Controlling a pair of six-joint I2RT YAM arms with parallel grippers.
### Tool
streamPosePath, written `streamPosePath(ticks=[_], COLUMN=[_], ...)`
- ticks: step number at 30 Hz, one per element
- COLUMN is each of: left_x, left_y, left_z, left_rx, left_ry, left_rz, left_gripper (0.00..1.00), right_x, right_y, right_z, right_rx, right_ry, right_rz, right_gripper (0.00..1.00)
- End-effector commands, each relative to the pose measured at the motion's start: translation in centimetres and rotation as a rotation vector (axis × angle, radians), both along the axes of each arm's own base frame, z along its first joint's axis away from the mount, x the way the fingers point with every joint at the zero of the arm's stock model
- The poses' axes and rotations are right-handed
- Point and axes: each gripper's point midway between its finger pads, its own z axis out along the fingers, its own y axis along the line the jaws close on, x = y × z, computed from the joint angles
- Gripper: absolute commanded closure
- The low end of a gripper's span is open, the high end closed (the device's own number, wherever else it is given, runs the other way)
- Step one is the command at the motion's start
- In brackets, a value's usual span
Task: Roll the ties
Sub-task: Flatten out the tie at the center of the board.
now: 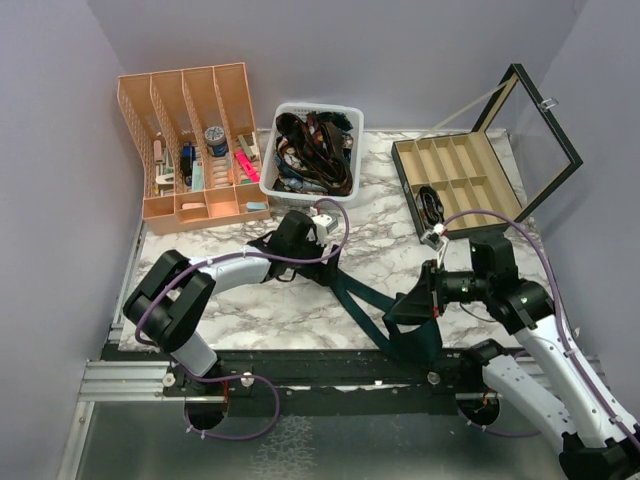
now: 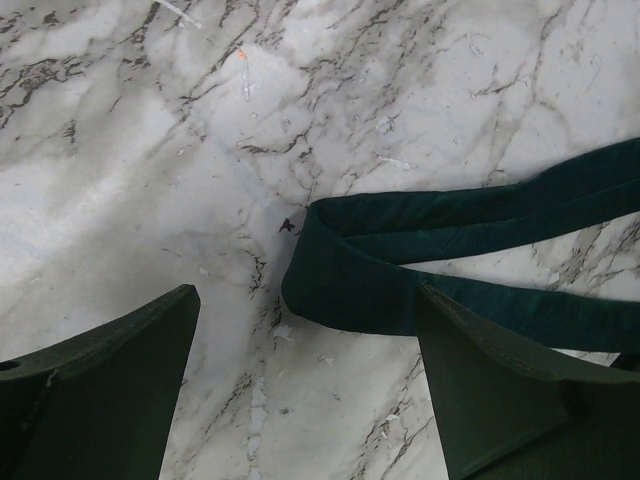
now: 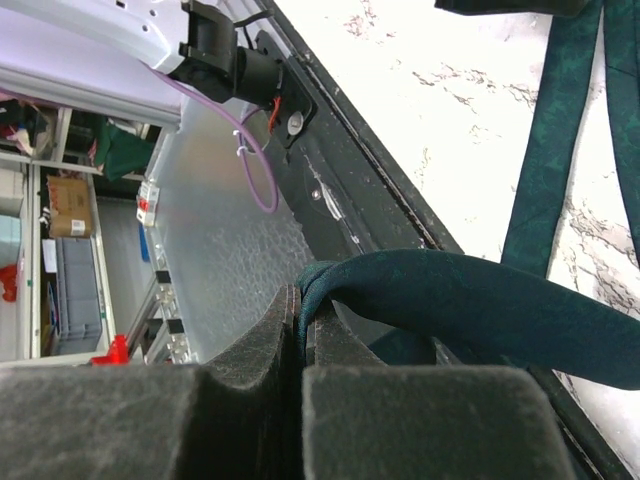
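Observation:
A dark teal-navy tie [image 1: 365, 297] lies across the marble table [image 1: 240, 305], folded back on itself. In the left wrist view its folded bend [image 2: 350, 285] rests on the marble about midway between the fingers. My left gripper [image 2: 305, 292] is open and low over that fold, and it shows at mid-table in the top view [image 1: 335, 262]. My right gripper [image 3: 305, 295] is shut on the tie's fabric [image 3: 480, 305] near the table's front edge [image 1: 412, 300]. The wide end hangs over that edge. Two narrow runs of the tie [image 3: 560, 130] stretch away on the marble.
A white basket [image 1: 318, 105] of tangled dark ties and straps stands at the back centre. A peach desk organiser [image 1: 135, 110] fills the back left. A black compartment box [image 1: 470, 160] with its lid raised is at the back right. The black frame rail [image 1: 320, 365] runs along the front.

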Motion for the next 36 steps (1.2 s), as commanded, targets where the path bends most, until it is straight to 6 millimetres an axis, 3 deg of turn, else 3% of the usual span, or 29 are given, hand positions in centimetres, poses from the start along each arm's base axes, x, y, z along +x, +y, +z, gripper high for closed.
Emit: streamPosePath(ticks=[1,5,10,18,24,27,30,32,36], left_x=[-1.1,-1.0,-1.2,-1.2,0.1,0.6,0.6,0.1,-2.1], left_y=[-0.8,-1.4,-1.7,-2.2,-2.1,-0.6,2.3,5.2,10.7], left_z=[0.3,0.9,0.1,-0.1,1.5,2.7,4.5,5.5,9.1], left_rx=[-0.031,-0.061,-0.057,-0.072,-0.093,-0.103,-0.148,-0.159,-0.181], left_ry=[-0.003,-0.042,-0.026,-0.007,-0.045,-0.038,-0.009,0.024,0.022], left_rz=[-0.116,-0.157,-0.221,-0.274,-0.21,-0.088,0.109,0.285,0.568], left_gripper=[0.11,0.1,0.14,0.52,0.85,0.99,1.0,1.0,1.0], right_x=[0.7,0.8,0.9,1.1,2.1,3.2,4.3,4.7,4.1], right_y=[-0.1,-0.1,-0.1,-0.2,-0.4,-0.5,-0.2,0.2,1.6], right_z=[-0.5,-0.6,-0.8,-1.1,-1.7,-1.8,-2.0,-2.0,-1.2], right_rx=[-0.021,-0.024,-0.029,-0.047,-0.082,-0.101,-0.109,-0.101,-0.02], right_ry=[-0.002,0.0,0.005,0.004,0.008,-0.001,-0.004,0.008,0.028], right_rz=[-0.033,-0.037,-0.037,-0.052,-0.095,-0.135,-0.147,-0.131,-0.002], right_gripper=[0.99,0.99,0.99,0.99,0.99,1.0,1.0,0.99,0.99])
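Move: The dark green tie's folded end lies between the left hand's open fingers, about 1 cm back, 2 cm right and 1 cm below the hand point. From that hand, the tie basket is some 24 cm ahead and 5 cm left; the display box is about 21 cm ahead and 28 cm right. The right hand holds the tie over the board's front edge; the board's clear middle is roughly 17 cm ahead, 8 cm left and 19 cm below it. The left hand eases a centimetre or so back and to the right, turning slightly clockwise, and shuts its fingers to pinch the tie's folded end on the board, then swings up and left by about 7 cm each way, away from the right gripper, turning some 25 degrees counter-clockwise. The right hand keeps its shut grip on the tie and, mostly late on, carries it about 4 cm forward and 3 cm down towards the board's middle. ##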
